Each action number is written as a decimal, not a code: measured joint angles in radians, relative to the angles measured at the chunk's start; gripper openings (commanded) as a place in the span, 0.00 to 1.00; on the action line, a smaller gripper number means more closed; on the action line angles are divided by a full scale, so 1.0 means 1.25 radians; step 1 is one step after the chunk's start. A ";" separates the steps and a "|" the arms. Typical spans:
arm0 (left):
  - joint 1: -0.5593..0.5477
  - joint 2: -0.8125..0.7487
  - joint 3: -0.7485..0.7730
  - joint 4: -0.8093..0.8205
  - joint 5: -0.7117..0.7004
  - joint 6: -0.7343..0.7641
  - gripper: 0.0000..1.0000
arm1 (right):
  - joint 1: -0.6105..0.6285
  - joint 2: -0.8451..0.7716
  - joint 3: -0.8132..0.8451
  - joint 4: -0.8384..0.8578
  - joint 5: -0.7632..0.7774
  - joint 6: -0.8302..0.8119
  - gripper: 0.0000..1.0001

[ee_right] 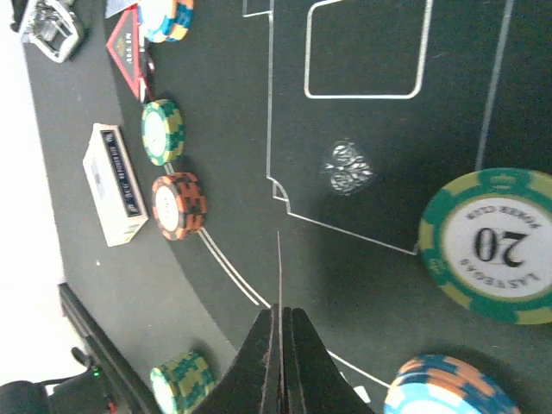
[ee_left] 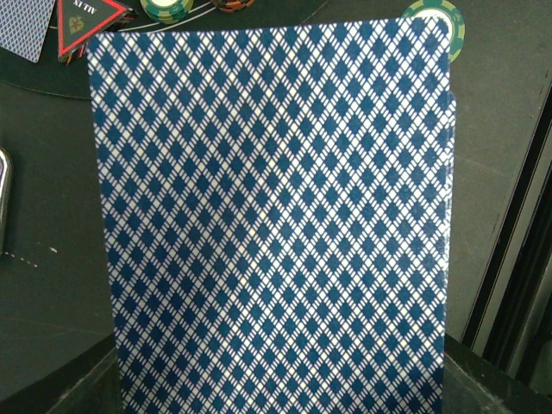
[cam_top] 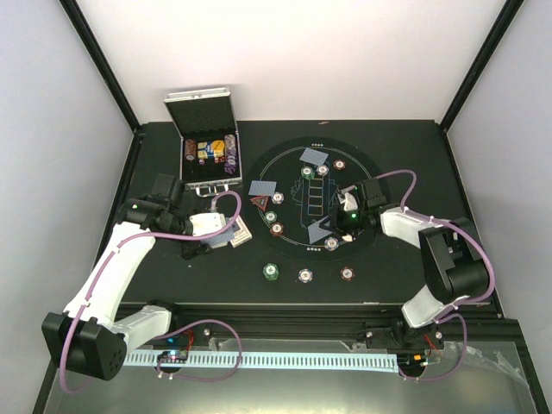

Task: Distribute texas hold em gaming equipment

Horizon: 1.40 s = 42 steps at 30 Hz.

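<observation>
Playing cards with blue diamond backs (ee_left: 272, 224) fill the left wrist view, and my left gripper (cam_top: 220, 235) is shut on them just left of the round mat (cam_top: 289, 164); its fingers are partly hidden behind the cards. My right gripper (ee_right: 279, 312) is shut on one card (ee_right: 279, 267), seen edge-on, low over the mat's near right part (cam_top: 323, 228). Two cards (cam_top: 315, 156) (cam_top: 262, 187) lie face down on the mat. A red triangle token (cam_top: 259, 203) and green (ee_right: 492, 246), brown-red (ee_right: 178, 205) and white chips sit around the mat.
The open silver case (cam_top: 204, 147) stands at the back left with more pieces inside. A small card box (ee_right: 114, 184) lies just off the mat's left edge. Three chip stacks (cam_top: 272, 272) (cam_top: 305, 276) (cam_top: 347, 273) sit in a row in front of the mat.
</observation>
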 measured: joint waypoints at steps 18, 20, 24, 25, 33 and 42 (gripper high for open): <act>0.000 0.000 0.000 0.000 0.000 0.000 0.02 | -0.006 0.091 0.065 -0.061 0.040 -0.060 0.26; 0.000 0.000 0.000 0.000 0.000 0.000 0.01 | -0.007 0.085 0.076 -0.083 0.073 -0.072 0.34; 0.000 0.000 0.000 0.000 0.000 0.000 0.02 | -0.007 0.044 0.088 -0.135 0.140 -0.093 0.44; 0.000 0.000 0.000 0.000 0.000 0.000 0.02 | -0.007 0.032 0.094 -0.150 0.159 -0.100 0.45; 0.000 0.000 0.000 0.000 0.000 0.000 0.02 | -0.005 -0.045 0.125 -0.226 0.270 -0.112 0.65; -0.002 0.000 0.000 0.000 0.007 0.000 0.02 | 0.190 -0.113 0.118 -0.045 0.116 0.041 0.83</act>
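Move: The right hand, closed on a playing card, has the card's spot on the mat about 4 cm to its left, 1 cm back and 4 cm below. Close around it, also about 4 cm below the hand, are a green chip some 2 cm ahead, a blue-orange chip 5 cm back and the white dealer button 5 cm right and 2 cm back. From the left hand, the spot is roughly 34 cm right, level with it and 13 cm lower. Downwards about 2.5 cm goes the right hand with the card it already holds, edging slightly forward; low over the mat its fingers open and let the card go. Still opening, it draws right some 4 cm while tipping its fingers more steeply down and starting to rise, then swings up and quickly left, over the laid card towards the deck that the left hand keeps holding still, wide open at the end. ##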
